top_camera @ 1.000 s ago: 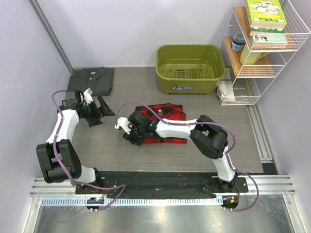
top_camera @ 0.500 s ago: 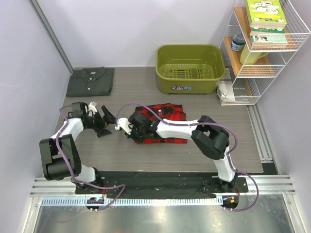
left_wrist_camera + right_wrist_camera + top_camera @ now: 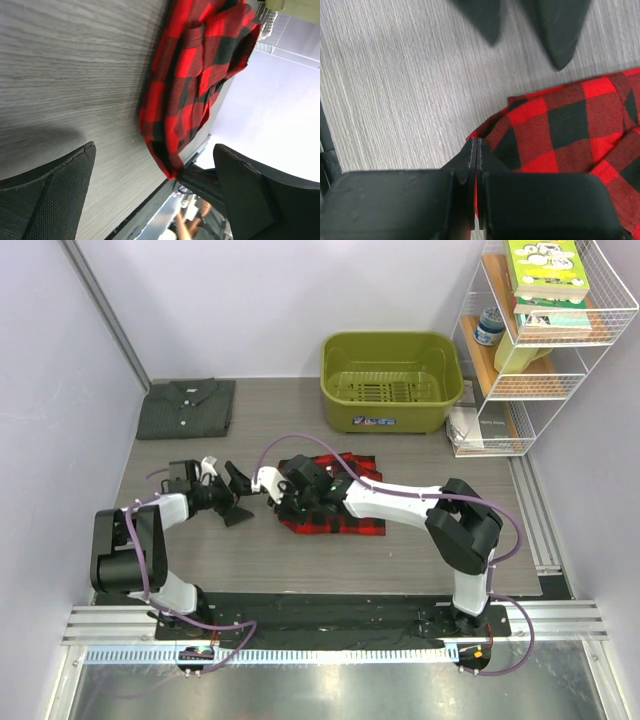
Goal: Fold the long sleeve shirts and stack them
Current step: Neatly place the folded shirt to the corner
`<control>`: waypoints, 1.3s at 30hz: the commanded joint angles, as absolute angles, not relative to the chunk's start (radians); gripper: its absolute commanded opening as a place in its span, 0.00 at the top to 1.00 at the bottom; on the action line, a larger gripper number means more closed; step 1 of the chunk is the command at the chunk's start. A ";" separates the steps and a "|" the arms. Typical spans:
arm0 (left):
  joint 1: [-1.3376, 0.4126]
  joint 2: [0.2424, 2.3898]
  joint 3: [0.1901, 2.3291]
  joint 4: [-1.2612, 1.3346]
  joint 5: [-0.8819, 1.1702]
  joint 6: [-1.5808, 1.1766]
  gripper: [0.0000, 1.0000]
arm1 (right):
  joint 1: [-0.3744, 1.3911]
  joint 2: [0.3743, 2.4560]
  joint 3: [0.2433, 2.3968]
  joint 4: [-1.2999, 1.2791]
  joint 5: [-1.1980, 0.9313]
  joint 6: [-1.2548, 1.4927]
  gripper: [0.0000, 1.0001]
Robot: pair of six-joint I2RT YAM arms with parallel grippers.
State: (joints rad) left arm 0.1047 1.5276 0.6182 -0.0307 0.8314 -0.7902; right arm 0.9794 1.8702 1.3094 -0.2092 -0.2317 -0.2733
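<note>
The red-and-black plaid shirt (image 3: 350, 518) lies bunched in the middle of the table, and its edge shows close up in the wrist views (image 3: 195, 75) (image 3: 560, 130). My right gripper (image 3: 283, 504) (image 3: 476, 142) is shut on its left edge, with red cloth pinched between the pads. Just left of that edge, low over the wood, my left gripper (image 3: 238, 494) (image 3: 154, 146) stands open and holds nothing. Its fingers (image 3: 560, 30) point at the shirt. The dark grey shirt (image 3: 186, 407) lies folded flat at the back left corner.
A green plastic basin (image 3: 390, 380) stands at the back centre. A white wire rack (image 3: 560, 350) with books and a jar fills the back right, with a booklet (image 3: 478, 425) at its foot. The arms' black base rail (image 3: 330, 615) runs along the near edge.
My right gripper has shut on the plaid shirt's left edge. My left arm has swung down from beside the grey shirt to right beside the plaid shirt, still open.
</note>
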 commanded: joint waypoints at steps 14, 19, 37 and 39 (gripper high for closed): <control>-0.087 1.733 0.612 0.400 0.759 -1.167 0.00 | 0.927 1.749 1.328 -0.146 -0.393 -0.239 0.99; -0.121 1.779 0.637 0.452 0.727 -1.224 0.00 | 0.927 1.766 1.361 -0.147 -0.405 -0.232 0.99; -0.117 1.769 0.871 -0.077 0.643 -0.906 1.00 | 0.925 1.830 1.433 -0.129 -0.420 -0.150 0.67; -0.094 1.753 0.995 -0.369 0.545 -0.669 1.00 | 0.882 1.800 1.413 -0.147 -0.417 -0.108 0.51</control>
State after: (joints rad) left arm -0.1394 1.8282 0.8078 0.1452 0.6888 -1.0771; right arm 0.9226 1.8614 1.3857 -0.1577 -0.4072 -0.1638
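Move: The folded red-checked shirt's raised left edge lies about 8 cm to the left hand's right, roughly 2 cm ahead and 3 cm below; the shirt's middle is some 19 cm right, level fore and aft, 5 cm down. The dark folded shirt lies about 19 cm ahead and 13 cm left, the green basket about 25 cm ahead and 32 cm right. From the right hand, already pinching the near-left corner, the shirt's middle is 12 cm right, 3 cm ahead and 6 cm below. The right hand keeps its pinch on the red-checked shirt's near-left corner and lifts it about 5 cm, then eases some 2 cm left towards the left hand, its wrist tilting about 10 degrees, before its fingers begin to open and let go. Meanwhile the open left hand reaches about 8 cm right in under the lifted side, swinging forward as well and sinking slightly, and at the end shuts its fingers on the left edge, a little farther out than the right hand's grip. ##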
